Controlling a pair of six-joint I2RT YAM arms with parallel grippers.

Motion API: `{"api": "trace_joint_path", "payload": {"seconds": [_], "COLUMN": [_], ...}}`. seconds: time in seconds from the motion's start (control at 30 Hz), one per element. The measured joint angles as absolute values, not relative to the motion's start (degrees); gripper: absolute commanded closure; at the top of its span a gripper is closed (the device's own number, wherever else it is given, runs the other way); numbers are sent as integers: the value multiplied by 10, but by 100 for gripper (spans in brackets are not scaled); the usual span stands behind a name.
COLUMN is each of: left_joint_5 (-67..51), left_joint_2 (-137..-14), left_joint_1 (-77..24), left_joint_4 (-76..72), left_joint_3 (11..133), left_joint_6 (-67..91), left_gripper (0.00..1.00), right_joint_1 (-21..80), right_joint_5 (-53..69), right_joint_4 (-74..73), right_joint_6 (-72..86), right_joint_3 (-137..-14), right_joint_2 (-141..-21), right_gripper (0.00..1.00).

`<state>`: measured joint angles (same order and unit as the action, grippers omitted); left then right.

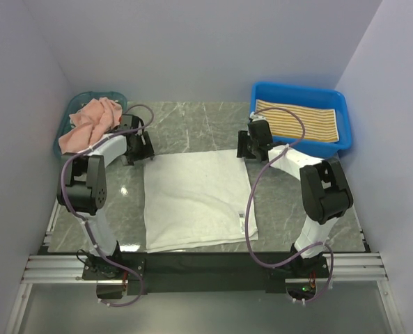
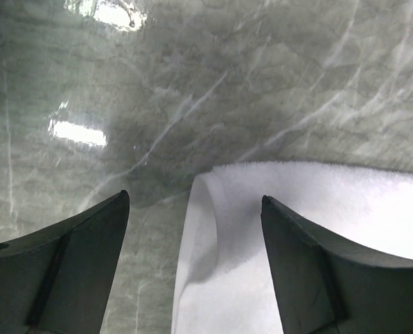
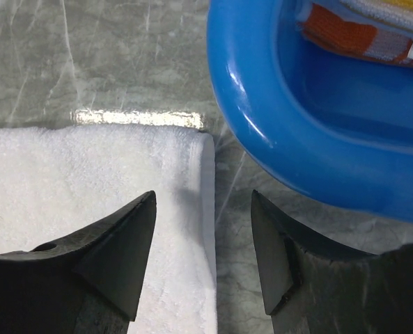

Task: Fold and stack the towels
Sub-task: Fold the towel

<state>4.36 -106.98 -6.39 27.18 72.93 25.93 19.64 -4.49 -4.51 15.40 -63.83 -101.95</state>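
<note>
A plain white towel (image 1: 196, 198) lies spread flat on the marble table. My left gripper (image 1: 138, 147) stands open over its far left corner. In the left wrist view the towel's slightly lifted corner (image 2: 220, 229) lies between the two fingers of that gripper (image 2: 194, 197). My right gripper (image 1: 251, 147) is open over the far right corner; the towel's edge (image 3: 192, 209) runs between the fingers of the gripper (image 3: 203, 195), untouched. A salmon pink towel (image 1: 95, 118) is bunched in the teal basket. A folded yellow-and-white striped towel (image 1: 297, 120) lies in the blue bin.
The teal basket (image 1: 68, 120) stands at the back left. The blue bin (image 1: 342, 125) stands at the back right, its rim (image 3: 262, 146) close beside my right fingers. White walls enclose the table on three sides.
</note>
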Motion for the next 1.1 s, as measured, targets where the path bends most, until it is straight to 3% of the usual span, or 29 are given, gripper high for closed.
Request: {"api": "trace_joint_path", "payload": {"seconds": [0.33, 0.7, 1.1], "left_joint_5": [37, 75, 68], "left_joint_2": [-950, -1047, -1070], "left_joint_1": [-68, -100, -80], "left_joint_4": [229, 247, 238], "left_joint_3": [676, 679, 700], "left_joint_6": [230, 198, 198], "left_gripper": [23, 38, 41], "right_joint_1": [201, 201, 201], "right_joint_5": [-41, -36, -33], "right_joint_4": [-48, -48, -47], "right_joint_6": [159, 161, 167], "right_joint_3": [-641, -641, -641], "right_joint_2": [-1021, -1021, -1021], "right_gripper": [36, 36, 37]}}
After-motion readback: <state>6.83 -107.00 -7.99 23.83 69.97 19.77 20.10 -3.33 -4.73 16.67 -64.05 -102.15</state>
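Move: The white towel's far-left corner lies between the left hand's open fingers, some 2 cm ahead, 1 cm to the right and about 2 cm below; the teal basket stands about 11 cm ahead and 17 cm to the left. From the right hand, the towel's far-right corner is roughly 3 cm straight ahead and 3 cm below, and the blue tray's middle about 13 cm ahead and 18 cm right, also some 3 cm below. Over the towel's far-left corner the left hand lifts some 5 cm, then comes back down to about 1 cm lower than it began. It draws back slightly, then slides forward again, its fingers narrowing by about a quarter but still open astride the corner, the right finger on the white cloth. At the far-right corner the right hand stays low, its fingers unmoved on either side of the towel's edge. ##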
